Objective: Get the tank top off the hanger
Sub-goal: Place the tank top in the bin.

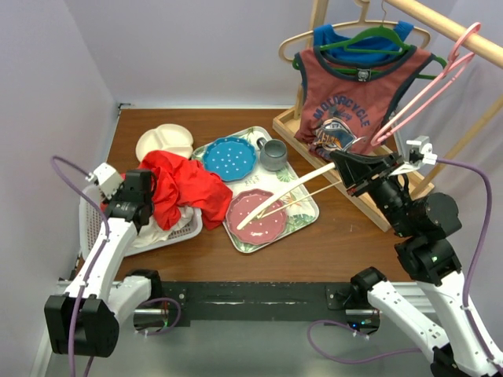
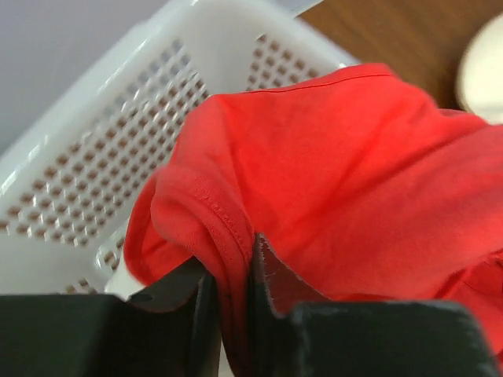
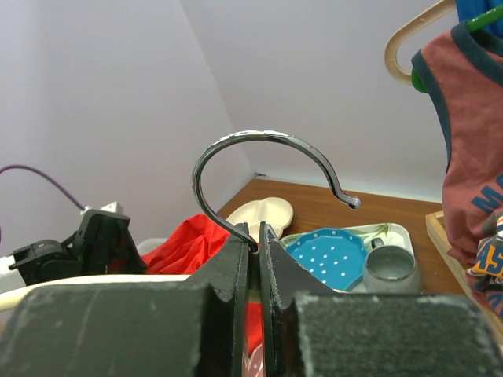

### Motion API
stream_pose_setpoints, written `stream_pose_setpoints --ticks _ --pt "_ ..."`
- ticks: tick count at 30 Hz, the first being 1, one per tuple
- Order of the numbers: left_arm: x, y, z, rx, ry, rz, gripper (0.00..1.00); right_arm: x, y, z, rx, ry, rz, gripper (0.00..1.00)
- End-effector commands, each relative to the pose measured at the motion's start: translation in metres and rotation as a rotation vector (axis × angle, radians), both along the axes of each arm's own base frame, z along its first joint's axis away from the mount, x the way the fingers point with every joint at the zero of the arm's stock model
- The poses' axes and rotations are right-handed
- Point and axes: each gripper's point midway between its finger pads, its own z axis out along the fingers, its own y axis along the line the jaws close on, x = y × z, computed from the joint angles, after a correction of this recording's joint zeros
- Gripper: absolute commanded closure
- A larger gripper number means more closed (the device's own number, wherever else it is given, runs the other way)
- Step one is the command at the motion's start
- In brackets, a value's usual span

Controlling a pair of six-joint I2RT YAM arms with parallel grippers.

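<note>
The red tank top (image 1: 185, 188) lies bunched over the white basket (image 1: 179, 231) at the left. A fold of the tank top (image 2: 330, 149) sits pinched between the jaws of my left gripper (image 2: 234, 267), above the basket's perforated wall (image 2: 94, 157). In the top view the left gripper (image 1: 151, 206) is at the cloth's left edge. My right gripper (image 1: 343, 166) is shut on the neck of the cream wooden hanger (image 1: 283, 196), which reaches bare over the tray. The hanger's metal hook (image 3: 259, 137) curves up out of the right gripper (image 3: 257, 232).
A tray (image 1: 310, 210) holds a blue dotted plate (image 1: 229, 157), a pink plate (image 1: 263, 220) and a grey mug (image 1: 273, 155). A cream divided plate (image 1: 165, 143) lies behind the basket. At back right a wooden rack carries a maroon printed top (image 1: 346, 98) and a pink hanger (image 1: 428, 86).
</note>
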Motion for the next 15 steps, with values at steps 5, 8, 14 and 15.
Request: stream_pose_setpoints --ticks 5,8,14,15 --pt "-0.047 0.011 0.034 -0.144 -0.21 0.397 0.07 -0.005 -0.006 0.023 0.043 -0.067 -0.019 1.0" --pt "-0.049 0.015 0.064 -0.135 -0.26 0.433 0.0 -0.005 -0.007 0.022 0.039 -0.069 -0.021 1.0" --pt "-0.012 -0.002 0.094 -0.202 -0.207 0.318 0.0 0.002 -0.002 0.013 0.035 -0.05 -0.017 1.0" --pt "-0.006 -0.007 0.098 -0.22 -0.207 0.297 0.0 0.002 -0.001 0.013 0.033 -0.05 -0.015 1.0"
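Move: The bin's middle is about 8 cm to the right of the left hand, roughly level fore and aft and 9 cm below; the hand still pinches an edge of the red tank top, whose bulk lies some 17 cm to the right, 5 ahead and 7 below. The white garment is about 11 cm right of the hand and 4 back, the divided plate some 14 right and 21 ahead. From the right hand, the bin is roughly 59 cm left, 4 ahead and 40 below. The red tank top's pinched edge is let go over the bin as the left fingers open from nearly shut to fully wide. Meanwhile the hand first draws back about 4 cm with a slight dip, then lifts about 10 cm straight up off the cloth and eases a little forward again, the wrist turning roughly 20 degrees counter-clockwise. ##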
